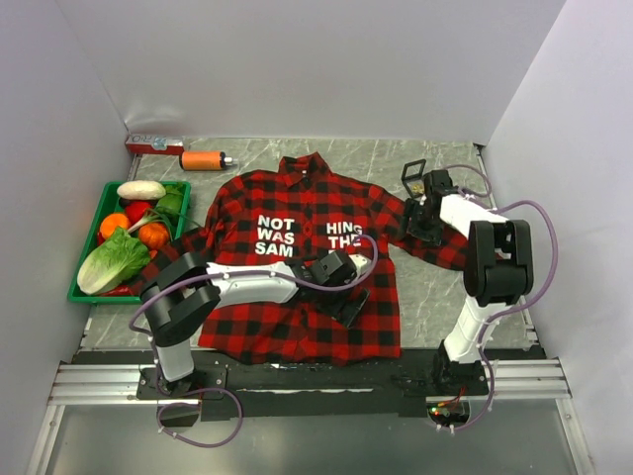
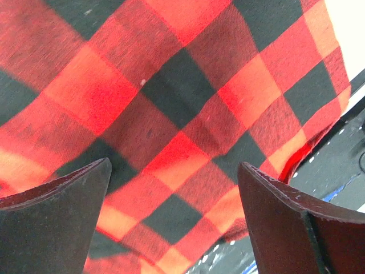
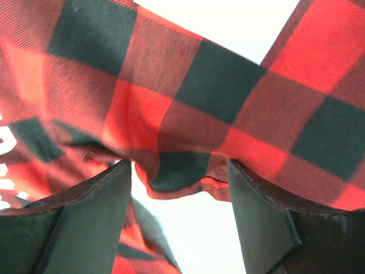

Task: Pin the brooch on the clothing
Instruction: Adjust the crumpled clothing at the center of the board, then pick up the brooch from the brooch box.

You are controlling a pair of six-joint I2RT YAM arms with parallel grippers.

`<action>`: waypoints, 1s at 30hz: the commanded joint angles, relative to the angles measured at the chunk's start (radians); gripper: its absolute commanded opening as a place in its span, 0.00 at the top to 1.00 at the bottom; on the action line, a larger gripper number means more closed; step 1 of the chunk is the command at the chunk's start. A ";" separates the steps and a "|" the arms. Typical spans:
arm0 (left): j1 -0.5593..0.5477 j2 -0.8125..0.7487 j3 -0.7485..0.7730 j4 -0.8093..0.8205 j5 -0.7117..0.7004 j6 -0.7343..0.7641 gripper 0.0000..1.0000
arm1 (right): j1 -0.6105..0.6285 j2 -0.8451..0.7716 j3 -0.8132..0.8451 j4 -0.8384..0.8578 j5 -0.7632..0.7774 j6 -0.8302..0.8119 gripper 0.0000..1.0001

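Note:
The clothing [image 1: 297,247], a red-and-black plaid shirt with white lettering, lies spread flat on the table. My left gripper [image 1: 348,309] hangs over its lower right front. In the left wrist view the left gripper [image 2: 174,164] stands open, with only plaid cloth [image 2: 171,103] and its hem below it. My right gripper [image 1: 426,234] is at the shirt's right sleeve. In the right wrist view the right gripper [image 3: 179,165] is open, and a bunched edge of the sleeve [image 3: 188,171] lies between its fingers. The brooch is near my right gripper.
A green crate [image 1: 87,255] of vegetables stands at the left. An orange bottle [image 1: 203,159] and a red-and-white box [image 1: 153,144] lie along the back wall. White walls close in on three sides. A dark rail [image 1: 297,374] runs along the near edge.

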 commanded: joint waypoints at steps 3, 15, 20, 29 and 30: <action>0.066 -0.165 0.182 -0.082 -0.094 0.046 0.04 | -0.032 -0.222 0.050 -0.029 0.026 -0.027 0.22; 0.462 -0.412 0.078 0.068 -0.157 0.068 0.03 | -0.142 -0.168 0.165 -0.066 0.247 -0.085 0.23; 0.462 -0.443 0.072 0.078 -0.168 0.093 0.04 | -0.174 -0.021 0.258 -0.052 0.232 -0.091 0.25; 0.462 -0.409 0.087 0.059 -0.107 0.073 0.04 | -0.204 0.157 0.396 -0.069 0.240 -0.104 0.26; 0.462 -0.411 0.084 0.062 -0.105 0.071 0.03 | -0.211 0.165 0.403 -0.067 0.237 -0.104 0.26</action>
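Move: From the left hand, low over the shirt's lower part, the button row between the white prints lies about 19 cm ahead and 11 cm left; the "NOT WAS SAM" print is some 6 cm left of that row, and the collar about 38 cm ahead and 11 cm left of the hand. From the right hand, low over the sleeve, the orange brooch's case lies about 9 cm ahead and 10 cm right; the white patch is about 5 cm ahead, the gold brooch's case some 16 cm straight ahead. Lift the left gripper off the shirt, up about 20 cm while swinging forward and then left over the button row, turning it counter-clockwise some 30 degrees, and hold it there, wide open. Meanwhile raise the right gripper from the sleeve, arc it right and then slightly forward, and lower it towards the orange brooch's case, keeping its fingers open. ##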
